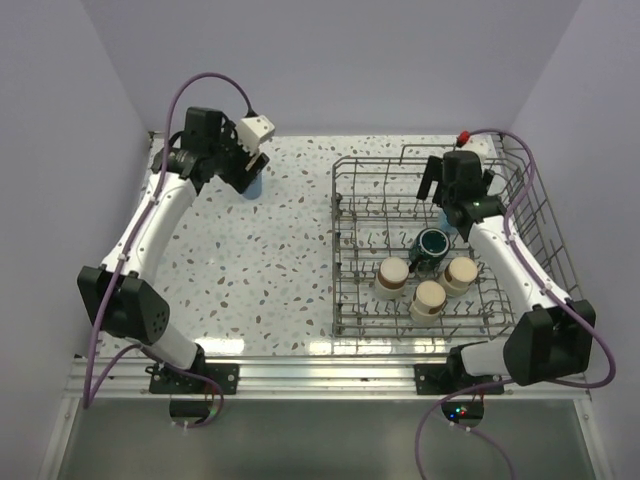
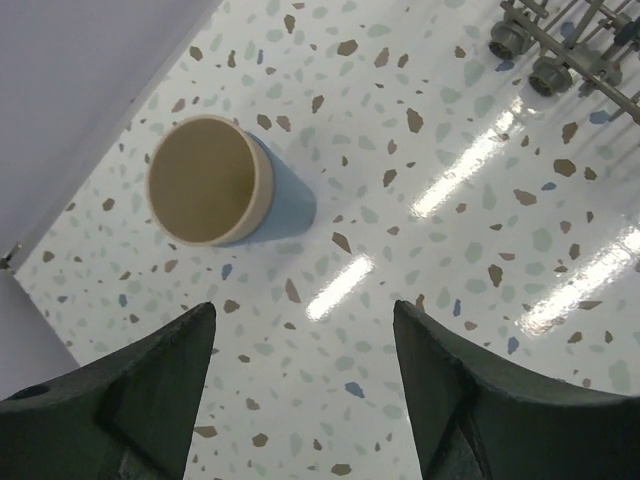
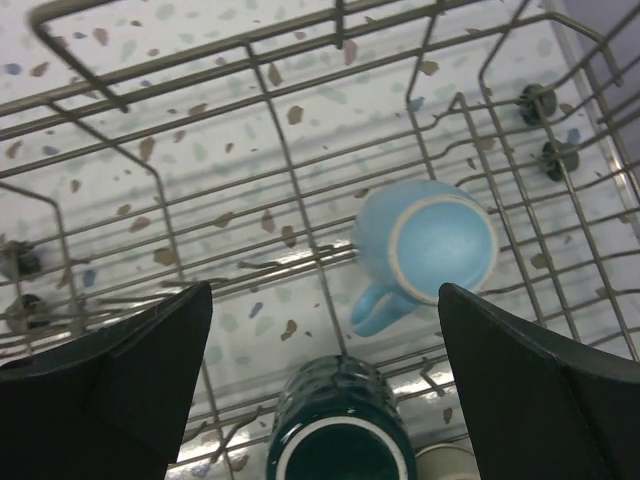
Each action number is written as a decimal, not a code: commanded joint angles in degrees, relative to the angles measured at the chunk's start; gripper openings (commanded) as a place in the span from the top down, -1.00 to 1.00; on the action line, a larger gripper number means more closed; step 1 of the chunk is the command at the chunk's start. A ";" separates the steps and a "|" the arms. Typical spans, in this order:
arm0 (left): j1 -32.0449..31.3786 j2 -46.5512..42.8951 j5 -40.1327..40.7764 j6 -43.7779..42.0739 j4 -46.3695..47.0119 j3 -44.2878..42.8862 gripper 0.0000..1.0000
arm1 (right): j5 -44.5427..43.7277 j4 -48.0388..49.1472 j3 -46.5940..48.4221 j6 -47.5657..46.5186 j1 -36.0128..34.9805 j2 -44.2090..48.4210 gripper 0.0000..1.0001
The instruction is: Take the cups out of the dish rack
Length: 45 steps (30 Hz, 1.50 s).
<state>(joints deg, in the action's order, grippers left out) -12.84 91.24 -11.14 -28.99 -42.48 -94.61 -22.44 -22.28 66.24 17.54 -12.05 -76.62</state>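
Observation:
A light blue tumbler (image 2: 210,180) with a beige inside stands upright on the speckled table, at the far left (image 1: 252,186). My left gripper (image 2: 302,312) hangs just above and beside it, open and holding nothing. The grey wire dish rack (image 1: 400,160) fills the right side. In it are a dark teal mug (image 1: 433,243) and three short beige cups (image 1: 392,275) (image 1: 428,298) (image 1: 460,272). My right gripper (image 3: 325,292) hovers open over the rack's far part. Below it a light blue mug (image 3: 430,245) rests bottom up, with the teal mug (image 3: 340,435) nearer to me.
The grey wall (image 2: 80,70) runs close behind the tumbler at the table's far edge. The rack's raised wire sides (image 1: 540,220) and upright tines (image 3: 280,150) surround the right gripper. The rack's feet (image 2: 530,55) show at the left wrist view's top right.

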 commanded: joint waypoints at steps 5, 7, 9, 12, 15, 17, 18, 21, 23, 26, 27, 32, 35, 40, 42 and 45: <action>-0.17 -6.33 -4.77 4.91 6.17 9.69 -0.52 | -9.20 2.95 -1.91 2.41 4.58 -4.32 -0.97; -0.17 -7.74 -5.12 4.82 6.62 11.54 -0.52 | -9.99 3.04 -1.20 2.76 5.28 -6.61 -0.97; -0.17 -8.88 -5.04 4.65 6.79 12.43 -0.52 | -10.08 3.30 -0.85 3.11 5.72 -7.93 -0.97; -0.17 -9.94 -5.04 4.38 7.50 13.92 -0.52 | -7.98 5.05 -1.11 3.03 5.99 -9.42 -0.97; -0.17 -10.12 -4.77 4.21 7.76 14.63 -0.53 | -8.06 5.84 -1.46 3.11 5.99 -9.78 -0.97; -0.17 -10.12 -4.86 4.12 7.76 14.89 -0.52 | -7.89 4.45 -0.85 3.72 5.99 -9.95 -0.96; -0.17 -10.12 -5.03 4.21 7.76 14.98 -0.53 | -7.71 3.22 -0.85 4.34 5.99 -9.60 -0.96; -0.17 -10.03 -5.74 4.12 7.94 15.24 -0.52 | -7.97 2.86 -3.12 6.89 5.90 -6.80 -0.93; -0.17 -10.03 -6.18 4.21 8.11 15.24 -0.53 | -7.54 4.61 -6.64 8.30 5.90 -3.91 -0.89; -0.17 -9.51 -6.70 4.21 8.20 14.89 -0.53 | -5.35 7.86 -9.98 10.22 5.81 -2.31 -0.70; -0.17 -9.50 -6.79 4.12 8.11 14.72 -0.53 | -5.16 8.13 -10.25 10.67 5.81 -2.57 -0.66; -0.17 -10.12 -7.76 3.77 7.68 14.19 -0.53 | -5.60 7.96 -9.90 12.60 5.81 -4.50 -0.53; -0.17 -10.56 -7.94 3.33 7.67 14.45 -0.53 | -4.73 9.54 -10.16 13.39 5.81 -5.73 -0.40; -0.17 -10.73 -8.20 3.24 7.41 14.45 -0.53 | -3.84 9.80 -9.20 14.63 5.46 -8.89 -0.27; -0.17 -11.08 -8.46 2.98 7.32 14.63 -0.53 | -4.98 10.15 -9.55 14.80 5.46 -8.90 -0.25; -0.17 -11.17 -8.64 2.80 7.41 14.63 -0.53 | -6.56 11.55 -10.60 14.98 5.46 -8.90 -0.19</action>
<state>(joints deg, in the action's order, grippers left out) -12.84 82.37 -18.11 -25.69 -36.97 -79.68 -26.61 -14.85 55.99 30.52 -6.37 -85.78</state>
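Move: The light-blue mug in the rack sits about 7 cm to the right of the right gripper, some 3 cm ahead and roughly 15 cm below it. The dark green cup is about 8 cm back and 2 cm left of that gripper, about 14 cm below. The nearest cream cup is some 16 cm back and 6 cm right, about as low as the mug. From the left gripper the mug lies about 53 cm to the right, level in reach, 19 cm below. Lower the right gripper about 11 cm towards the light-blue mug, shifting right some 5 cm early on and turning about 15 degrees clockwise. Halfway down, pause, dip back a couple of centimetres and return forward, narrowing the wide-open fingers to a bit over half so they straddle the handle side. Draw the open left gripper back and down about 5 cm, then hold it. ##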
